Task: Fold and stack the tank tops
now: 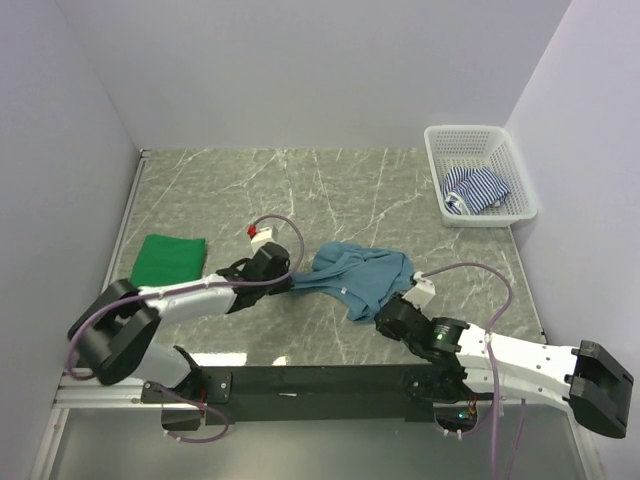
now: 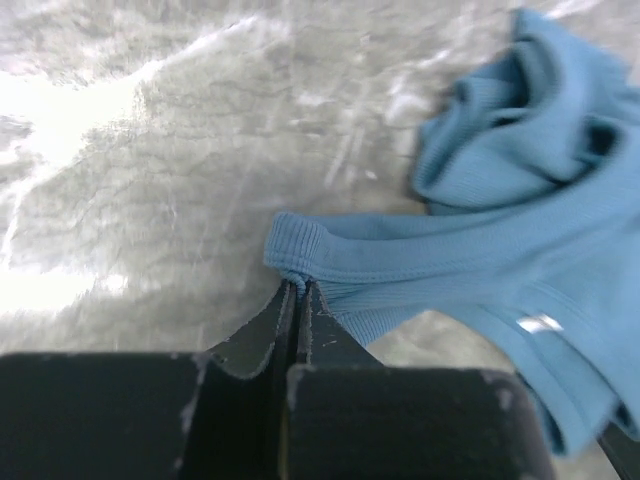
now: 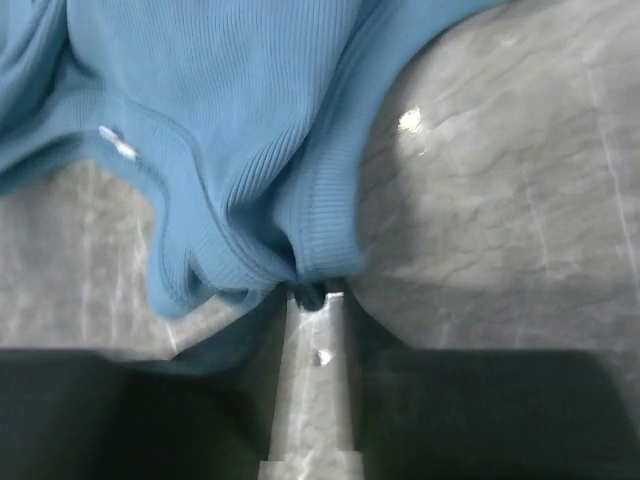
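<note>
The dusty teal-blue tank top (image 1: 360, 272) lies crumpled at the middle of the marble table. My left gripper (image 1: 295, 282) is shut on its left hem; in the left wrist view the jaws (image 2: 298, 285) pinch the ribbed edge of the teal top (image 2: 480, 250). My right gripper (image 1: 380, 315) sits at the top's near right edge. In the right wrist view its fingers (image 3: 315, 293) stand apart with table showing between them, and the hem of the teal top (image 3: 230, 120) lies at their tips. The green tank top (image 1: 168, 258) rests folded at the left. The striped tank top (image 1: 475, 188) is in the basket.
The white mesh basket (image 1: 520, 212) stands at the back right corner against the wall. White walls close the table on the left, back and right. A dark rail (image 1: 320, 380) with the arm bases runs along the near edge.
</note>
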Controlling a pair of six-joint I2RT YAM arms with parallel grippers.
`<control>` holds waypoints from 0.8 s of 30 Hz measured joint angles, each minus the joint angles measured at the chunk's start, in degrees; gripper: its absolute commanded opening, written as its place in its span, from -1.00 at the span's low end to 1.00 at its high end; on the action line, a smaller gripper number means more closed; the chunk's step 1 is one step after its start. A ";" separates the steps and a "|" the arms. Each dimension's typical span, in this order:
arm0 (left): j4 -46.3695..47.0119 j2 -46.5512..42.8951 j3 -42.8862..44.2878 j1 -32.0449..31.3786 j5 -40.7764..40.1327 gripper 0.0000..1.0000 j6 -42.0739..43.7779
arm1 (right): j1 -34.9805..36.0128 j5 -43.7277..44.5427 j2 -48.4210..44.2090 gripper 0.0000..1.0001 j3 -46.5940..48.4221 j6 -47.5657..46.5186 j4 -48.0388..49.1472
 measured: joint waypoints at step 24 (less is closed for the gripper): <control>-21.14 -47.78 29.00 -4.07 4.66 -0.99 10.32 | 0.15 7.87 -23.30 -1.00 48.70 -22.47 -26.82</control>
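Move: The left gripper already holds the blue tank top by its left end; the garment's middle lies about 15 cm to its right, 2 cm ahead and 3 cm below. From the right gripper, which has the near right corner between half-open fingers, that middle is some 12 cm ahead and 5 cm left, 1 cm lower. The folded green top sits roughly 29 cm left of the left gripper and 7 cm ahead of it, 3 cm down. Shut the right fingers on the blue tank top's near right corner, then raise it about 35 cm, drifting left. Keep the left pinch and lift that end at the same time, about 40 cm, easing back and somewhat left as it climbs. Tilt both grippers upward from their slanting-down pose, rolling the left one with its left side down and the right one the other way. ##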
